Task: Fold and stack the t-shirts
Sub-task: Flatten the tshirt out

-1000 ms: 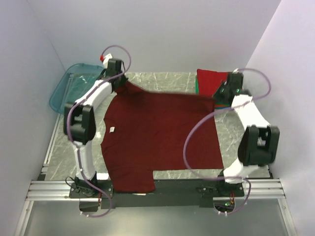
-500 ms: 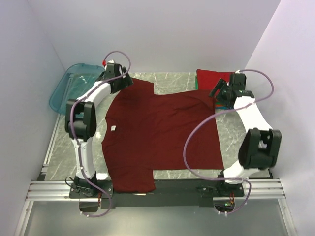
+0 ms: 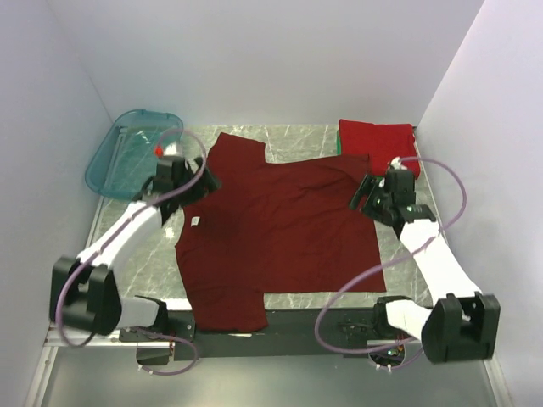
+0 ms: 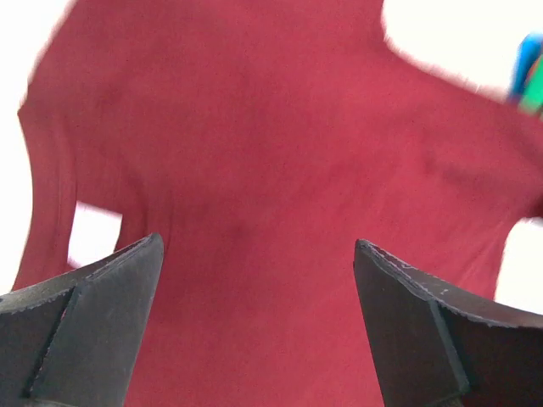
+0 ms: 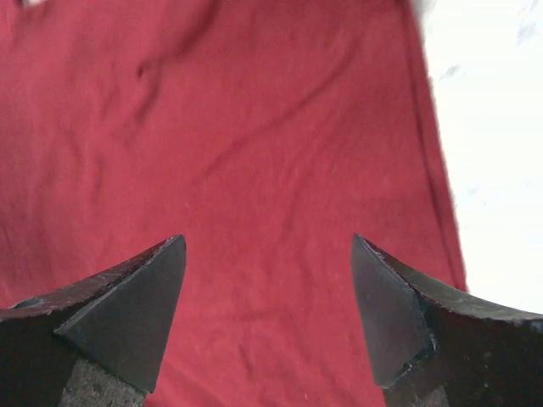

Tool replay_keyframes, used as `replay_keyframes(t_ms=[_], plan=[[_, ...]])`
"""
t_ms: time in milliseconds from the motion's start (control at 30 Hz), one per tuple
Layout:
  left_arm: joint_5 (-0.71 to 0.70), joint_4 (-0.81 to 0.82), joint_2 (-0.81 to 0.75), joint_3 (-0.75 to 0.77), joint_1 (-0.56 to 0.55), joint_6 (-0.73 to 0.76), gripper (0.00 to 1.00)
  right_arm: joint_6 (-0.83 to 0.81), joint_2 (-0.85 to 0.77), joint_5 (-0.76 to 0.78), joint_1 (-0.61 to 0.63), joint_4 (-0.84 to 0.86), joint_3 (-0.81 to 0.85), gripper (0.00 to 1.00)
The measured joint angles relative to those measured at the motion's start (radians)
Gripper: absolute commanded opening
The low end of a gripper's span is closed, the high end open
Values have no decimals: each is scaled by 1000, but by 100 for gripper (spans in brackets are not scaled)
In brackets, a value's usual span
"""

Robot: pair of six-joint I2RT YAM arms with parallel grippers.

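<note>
A dark maroon t-shirt [image 3: 280, 229] lies spread flat on the marble table [image 3: 407, 263], its small white neck label [image 3: 195, 222] at the left edge. My left gripper [image 3: 200, 181] hovers open over the shirt's left upper part; in the left wrist view the gripper [image 4: 259, 244] has only maroon cloth [image 4: 254, 127] beneath it and nothing between its fingers. My right gripper [image 3: 363, 193] hangs open over the shirt's right edge, and the right wrist view shows the gripper [image 5: 267, 242] empty above the cloth [image 5: 254, 110]. A folded bright red t-shirt [image 3: 377, 136] tops a stack at the back right.
A translucent teal tub [image 3: 127, 153] sits at the back left corner. Thin green and blue edges [image 4: 530, 72] of the stack peek out under the red shirt. White walls close in on three sides. The shirt's lower sleeve overhangs the near edge by the arm bases.
Both grippers opened and let go of the shirt's far edge, then drew back toward the near side. The maroon shirt now rests flat, its far sleeve laid out.
</note>
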Motion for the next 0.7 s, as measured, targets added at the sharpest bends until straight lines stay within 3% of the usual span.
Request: replay_keyframes(t_ms=[233, 433, 700], plan=[[29, -66, -249, -313, -70, -72, 99, -1, -108, -6, 108, -26, -136, 85], [60, -83, -397, -477, -109, -145, 99, 32, -132, -16, 269, -25, -217, 85], [113, 56, -249, -504, -111, -188, 99, 68, 0, -28, 298, 48, -265, 85]])
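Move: Below the left hand the t-shirt lies spread; its middle is about 9 cm back, 16 cm to the right and 14 cm down, with the white neck tag some 7 cm back and 6 cm to the left. The blue bin sits about 11 cm ahead and 22 cm to the left. From the right hand, the shirt's middle is about 6 cm back, 22 cm left and 13 cm below; the folded stack stands roughly 14 cm ahead and 7 cm right. Coming back over the spread shirt, both open hands sink towards the cloth. The left draws back about 14 cm while dropping 11 cm, its backward travel ending before the descent does; the right goes down, back and left, some 8 to 9 cm each way, turning about 15 degrees counter-clockwise. Both tip their fingers farther down; contact with the cloth can't be made out. ##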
